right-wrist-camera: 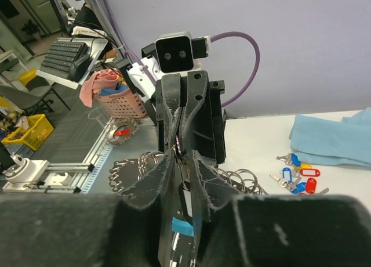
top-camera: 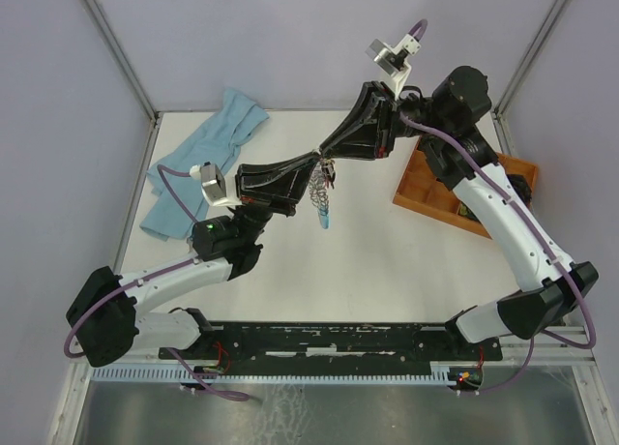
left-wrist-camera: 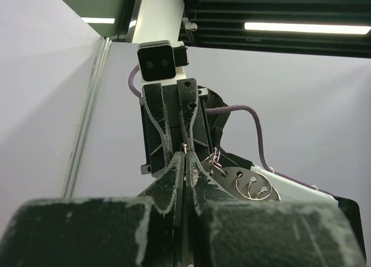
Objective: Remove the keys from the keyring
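Observation:
The keyring (top-camera: 322, 187) hangs in mid-air above the middle of the table, thick with silver rings (top-camera: 320, 195) and with a light blue stretch (top-camera: 326, 216) at the bottom. My left gripper (top-camera: 313, 163) reaches in from the left and is shut on the ring's thin wire (left-wrist-camera: 185, 147) at the top. My right gripper (top-camera: 326, 156) meets it tip to tip from the right. In the right wrist view its jaws (right-wrist-camera: 182, 157) stand narrowly apart around the wire, with a light blue strip (right-wrist-camera: 185, 188) hanging in the gap. Whether they press on anything is not visible.
A wooden tray (top-camera: 418, 187) sits at the right of the table under the right arm. A light blue cloth (top-camera: 208, 160) lies at the back left. Loose keys with red and blue tags (right-wrist-camera: 298, 177) lie on the table near the cloth (right-wrist-camera: 333, 140).

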### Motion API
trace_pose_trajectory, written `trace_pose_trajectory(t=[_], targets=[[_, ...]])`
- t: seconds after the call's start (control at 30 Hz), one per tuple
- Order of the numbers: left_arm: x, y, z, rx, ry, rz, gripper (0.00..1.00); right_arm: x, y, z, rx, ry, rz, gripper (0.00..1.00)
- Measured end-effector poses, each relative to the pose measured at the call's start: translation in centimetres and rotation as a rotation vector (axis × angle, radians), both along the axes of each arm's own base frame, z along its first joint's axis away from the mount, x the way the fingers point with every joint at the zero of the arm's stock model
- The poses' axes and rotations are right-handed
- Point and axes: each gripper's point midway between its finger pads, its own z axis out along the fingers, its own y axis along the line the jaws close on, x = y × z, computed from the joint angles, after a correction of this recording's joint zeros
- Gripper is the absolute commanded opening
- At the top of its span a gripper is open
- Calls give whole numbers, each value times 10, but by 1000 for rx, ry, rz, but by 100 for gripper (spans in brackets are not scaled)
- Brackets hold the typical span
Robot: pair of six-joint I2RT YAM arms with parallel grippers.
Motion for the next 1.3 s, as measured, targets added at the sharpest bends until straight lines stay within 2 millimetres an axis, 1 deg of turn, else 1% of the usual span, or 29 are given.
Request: trace_pose_trajectory(t=[0.1,0.17,0.37,0.4,0.53,0.6,0.7,0.8,0.87,0.97,1.03,1.17,1.23,1.3], targets=[[0,0,0,0,0,0,3,-2,-1,0,1,-15,5,6],[0,0,0,-1,1,1,3,-3,-1,0,2,-26,7,2],[2,-2,-3,6,7,1,3,-3,-3,-6,-20,-81,-13,1],[3,-3,-3,7,9,1,5,-2,-3,-7,-26,-97,-24,1],[3,-4,-9,20,15,0,24,-4,-8,-11,-61,-160,-61,1],[2,-2,-13,25,21,1,32,-7,-11,-20,-91,-173,-73,1],[-5,8,-19,30,24,12,38,-6,-14,-36,-139,-180,-90,1],[-12,17,-25,48,26,30,47,-3,-16,-49,-177,-183,-108,1],[-15,22,-30,73,29,51,51,0,-18,-59,-209,-194,-123,1],[-14,23,-42,149,46,91,52,4,-24,-77,-279,-221,-150,1],[-12,21,-53,228,57,123,55,7,-30,-88,-353,-259,-169,1],[-5,8,-89,436,82,161,61,15,-43,-101,-522,-399,-191,1],[-1,0,-110,541,91,163,61,13,-52,-120,-649,-467,-177,1],[2,-5,-129,620,97,159,59,4,-61,-142,-775,-505,-136,1]])
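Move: The left fingers already grip the top of the keyring, its middle hanging about 6 cm straight below them. The right hand's half-open fingers are around that same top part, so the keyring's middle lies about 6 cm below this hand as well, neither ahead nor to a side. On the table some 46 cm below the right hand, the compartment box lies about 30 cm to its right and 15 cm ahead. Right fingers shut on the keyring, left ones release it, both sink some 13 cm, the right tipping down. ##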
